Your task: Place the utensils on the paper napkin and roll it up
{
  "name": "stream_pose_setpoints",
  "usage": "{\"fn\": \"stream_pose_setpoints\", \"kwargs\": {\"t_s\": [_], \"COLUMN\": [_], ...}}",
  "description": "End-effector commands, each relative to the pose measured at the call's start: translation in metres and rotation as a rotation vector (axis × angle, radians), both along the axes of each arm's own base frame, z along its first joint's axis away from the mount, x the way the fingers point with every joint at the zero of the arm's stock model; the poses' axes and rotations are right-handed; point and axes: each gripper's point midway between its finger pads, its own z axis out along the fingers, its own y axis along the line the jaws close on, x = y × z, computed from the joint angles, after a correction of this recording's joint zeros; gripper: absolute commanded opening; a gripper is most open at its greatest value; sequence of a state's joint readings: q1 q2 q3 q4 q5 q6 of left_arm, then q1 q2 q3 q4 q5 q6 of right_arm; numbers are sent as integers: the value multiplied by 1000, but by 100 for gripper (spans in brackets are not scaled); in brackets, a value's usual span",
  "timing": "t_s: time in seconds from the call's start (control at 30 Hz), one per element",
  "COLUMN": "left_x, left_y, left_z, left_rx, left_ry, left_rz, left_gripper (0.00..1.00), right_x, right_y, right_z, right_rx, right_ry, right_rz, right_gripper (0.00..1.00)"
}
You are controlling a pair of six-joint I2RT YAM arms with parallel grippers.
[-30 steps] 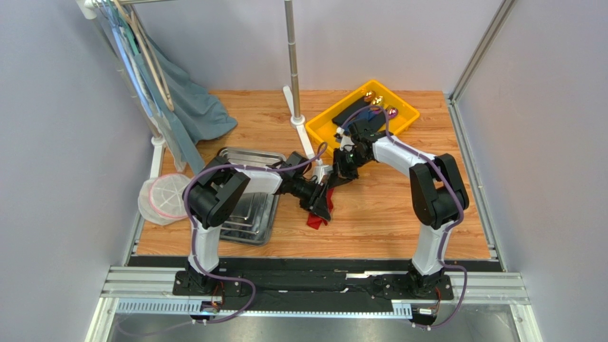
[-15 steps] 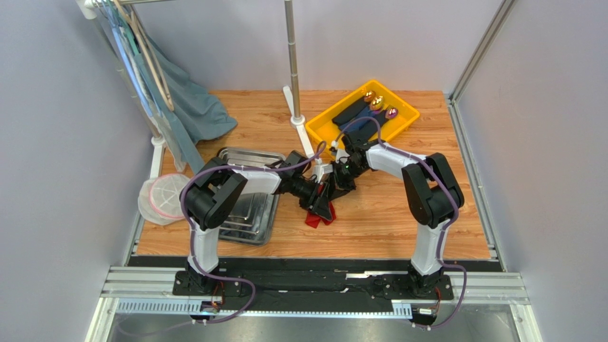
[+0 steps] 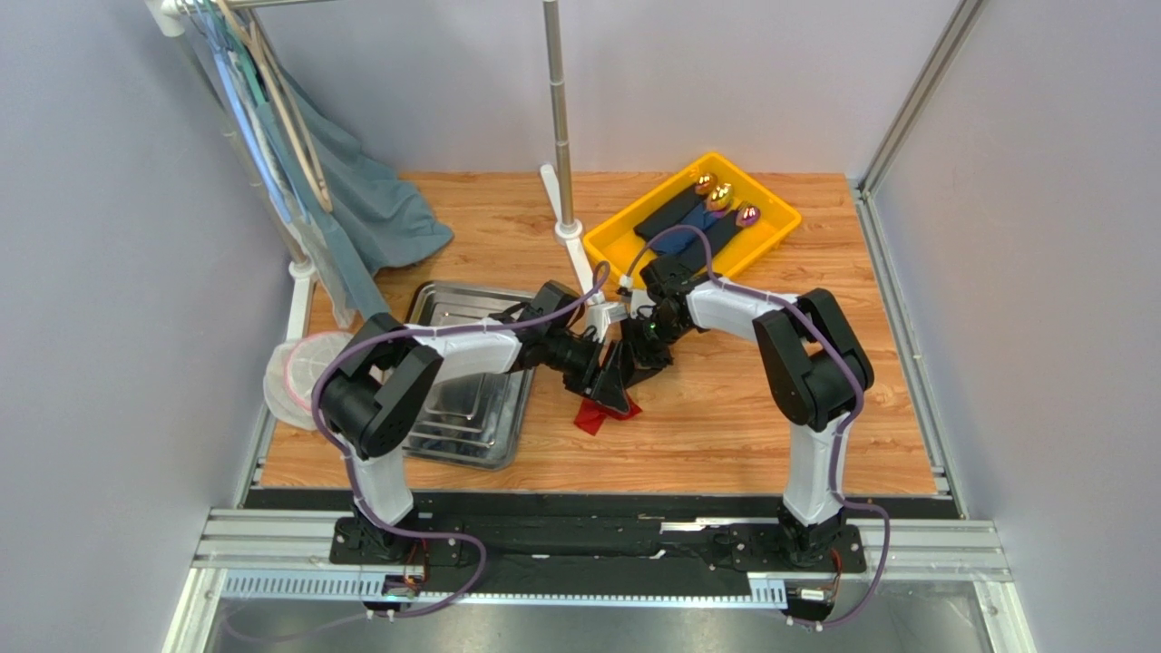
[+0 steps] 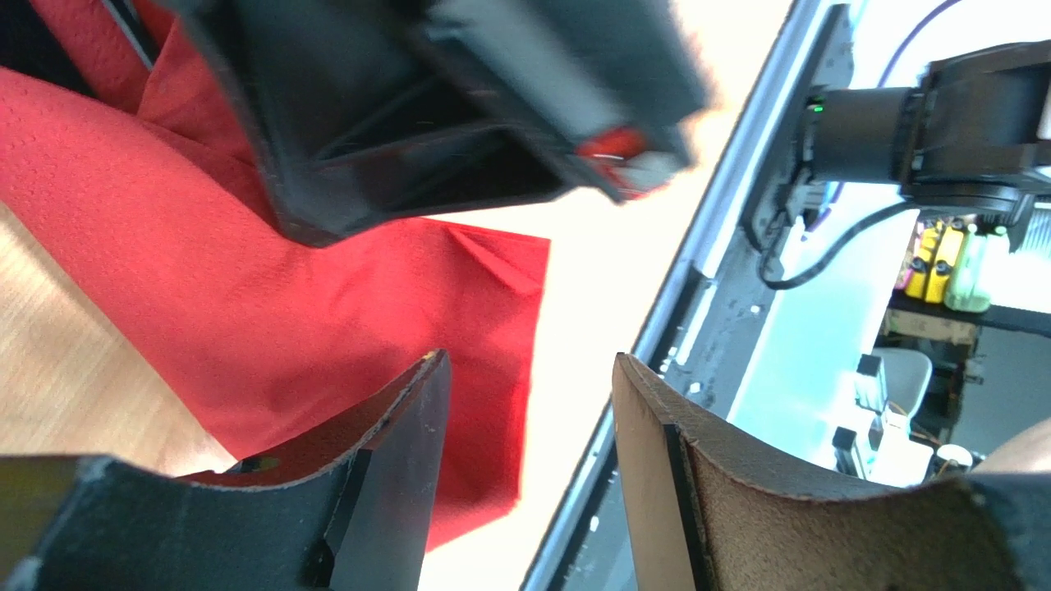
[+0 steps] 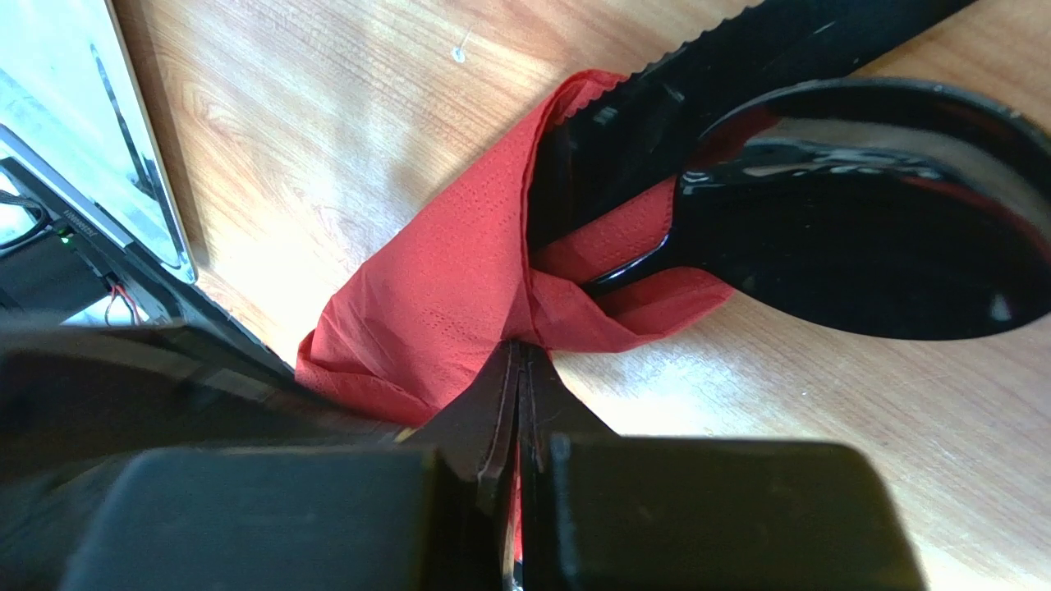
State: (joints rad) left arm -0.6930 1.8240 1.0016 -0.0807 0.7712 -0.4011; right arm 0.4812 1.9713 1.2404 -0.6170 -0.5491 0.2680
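The red paper napkin (image 5: 432, 308) lies crumpled on the wood table, partly wrapped round the black utensils. A serrated black knife (image 5: 753, 56) and a black spoon (image 5: 864, 209) stick out of its fold. My right gripper (image 5: 518, 357) is shut on a pinch of the napkin beside the spoon's neck. My left gripper (image 4: 528, 369) is open and empty, its left finger (image 4: 395, 443) over the napkin (image 4: 185, 246), close under the right gripper's body. In the top view both grippers, left (image 3: 613, 388) and right (image 3: 642, 354), meet over the napkin (image 3: 596, 418).
A yellow bin (image 3: 620, 245) with dark rolled napkins stands at the back right. A steel tray (image 3: 470, 408) lies left of the napkin, a white round lid (image 3: 303, 378) at the left edge. A pole stand (image 3: 559, 136) and hanging cloth (image 3: 375, 204) stand behind.
My right gripper has come down and a little toward the front, over the napkin. My left arm has swung its elbow left while its gripper stays at the napkin.
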Motion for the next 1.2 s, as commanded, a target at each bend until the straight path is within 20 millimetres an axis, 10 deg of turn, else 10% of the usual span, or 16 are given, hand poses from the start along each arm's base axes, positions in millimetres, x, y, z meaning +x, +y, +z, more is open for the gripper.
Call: {"fn": "stream_pose_setpoints", "kwargs": {"t_s": [0.0,0.4,0.83,1.17], "left_x": [0,-1,-20,-7], "left_y": [2,36,48,55], "left_z": [24,8,-38,-73], "left_rx": [-30,-1,67,196], "left_ry": [-32,112,174,193], "left_rz": [12,94,17,80], "left_gripper": [59,23,10,4], "right_x": [-8,-9,-2,5], "right_y": [-24,-27,-23,7], "right_z": [-32,-36,-32,49], "right_rx": [-139,-159,-148,84], "right_ry": [21,12,-2,-103], "right_rz": [-15,-12,-15,15], "right_gripper": [0,0,0,4]}}
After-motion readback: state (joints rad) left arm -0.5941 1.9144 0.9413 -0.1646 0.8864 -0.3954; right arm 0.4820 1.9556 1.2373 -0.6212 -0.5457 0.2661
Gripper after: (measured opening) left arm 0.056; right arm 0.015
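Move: Just to the left of the open left hand lies the napkin's near-left corner, about 4 cm over, 2 cm nearer the base and 5 cm lower. The spoon head sticks out of the roll's far end, roughly 10 cm ahead of this hand, 2 cm to its right and 5 cm below. The metal tray's middle is some 20 cm left and 5 cm ahead, also 5 cm below. From the right hand, that corner is about 5 cm back, 4 cm left and 1 cm down. Lifting about 2 cm first, the left hand swings some 4 cm left past the near end of the roll, then sinks about 6 cm onto the napkin's near-left corner, easing slightly back and rolling about 15 degrees. Its wide fingers shut steadily on the way and pinch the corner's edge. The right hand stays put, shut fingertips still holding the roll down near the spoon. ##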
